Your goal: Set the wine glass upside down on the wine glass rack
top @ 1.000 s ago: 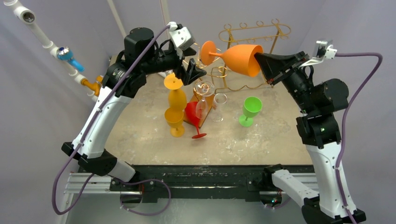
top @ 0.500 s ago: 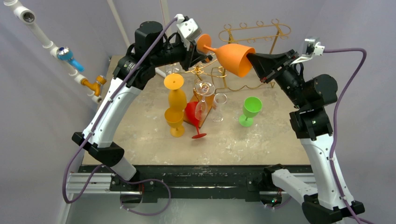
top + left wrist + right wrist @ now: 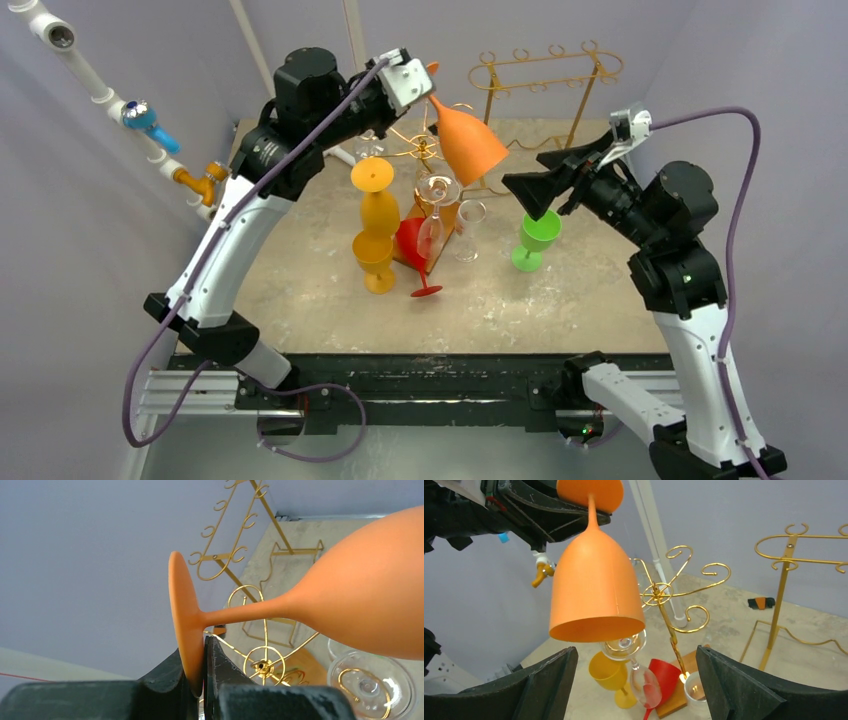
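An orange wine glass (image 3: 468,145) hangs mouth down, slightly tilted, above the middle of the table. My left gripper (image 3: 424,88) is shut on the rim of its foot (image 3: 182,610), pinched between the two black fingers (image 3: 220,670). The bowl (image 3: 594,590) hangs over the small gold spiral wine glass rack (image 3: 428,152) without touching it. My right gripper (image 3: 545,175) stands wide open to the right of the bowl, apart from it, with nothing between its fingers (image 3: 549,680). In the right wrist view the foot (image 3: 591,492) shows at the top.
A tall gold rack (image 3: 545,75) stands at the back. Under the held glass are a clear glass (image 3: 644,680), a red glass (image 3: 415,245), a yellow goblet (image 3: 375,262) and an orange inverted glass (image 3: 375,205). A green glass (image 3: 538,235) stands right. White pipework (image 3: 140,115) runs along the left wall.
The left gripper shut on the glass's foot and the right gripper let go of the bowl and moved down. The glass swung from lying sideways to hanging mouth down.
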`<action>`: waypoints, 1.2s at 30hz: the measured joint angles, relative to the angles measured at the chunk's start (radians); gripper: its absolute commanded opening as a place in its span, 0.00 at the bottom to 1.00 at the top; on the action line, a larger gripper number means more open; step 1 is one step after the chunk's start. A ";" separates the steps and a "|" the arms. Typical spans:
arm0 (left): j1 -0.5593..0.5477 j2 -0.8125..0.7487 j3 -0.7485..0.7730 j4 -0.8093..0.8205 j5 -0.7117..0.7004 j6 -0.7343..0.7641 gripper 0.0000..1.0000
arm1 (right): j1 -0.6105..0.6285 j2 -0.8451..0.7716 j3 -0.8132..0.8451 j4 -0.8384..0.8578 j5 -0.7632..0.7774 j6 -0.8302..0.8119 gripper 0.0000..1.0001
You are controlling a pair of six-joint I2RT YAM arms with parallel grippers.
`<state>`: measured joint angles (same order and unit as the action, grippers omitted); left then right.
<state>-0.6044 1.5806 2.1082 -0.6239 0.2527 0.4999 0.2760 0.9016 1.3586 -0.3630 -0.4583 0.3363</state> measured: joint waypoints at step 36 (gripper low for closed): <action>-0.091 -0.329 -0.389 0.243 0.121 0.676 0.00 | 0.238 0.334 0.305 0.003 -0.293 0.030 0.99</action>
<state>-0.6952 1.2514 1.7195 -0.3809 0.3733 1.1759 0.5137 1.2358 1.6638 -0.3603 -0.7517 0.3660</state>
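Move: The left hand already holds the upside-down orange wine glass by its foot; the bowl's middle lies some 6 cm back, 4 cm right and 8 cm below it. From the empty right hand, the bowl is about 3 cm ahead, 8 cm left and nearly level. The gold rack's hub is roughly 12 cm ahead, 9 cm left and 6 cm below the right hand; the clear glass hanging there is 5 cm ahead, 10 cm left, 14 cm below. Still pinching the orange glass by its foot, the left hand draws back about 8 cm and rises 6 cm before easing down a little, tilting its fingers up some 40 degrees to swing the bowl underneath. The right hand, wide open, loops back and up, then left and down, ending about 11 cm farther left and turned 30 degrees counter-clockwise, its fingers brought around the bowl without closing. ##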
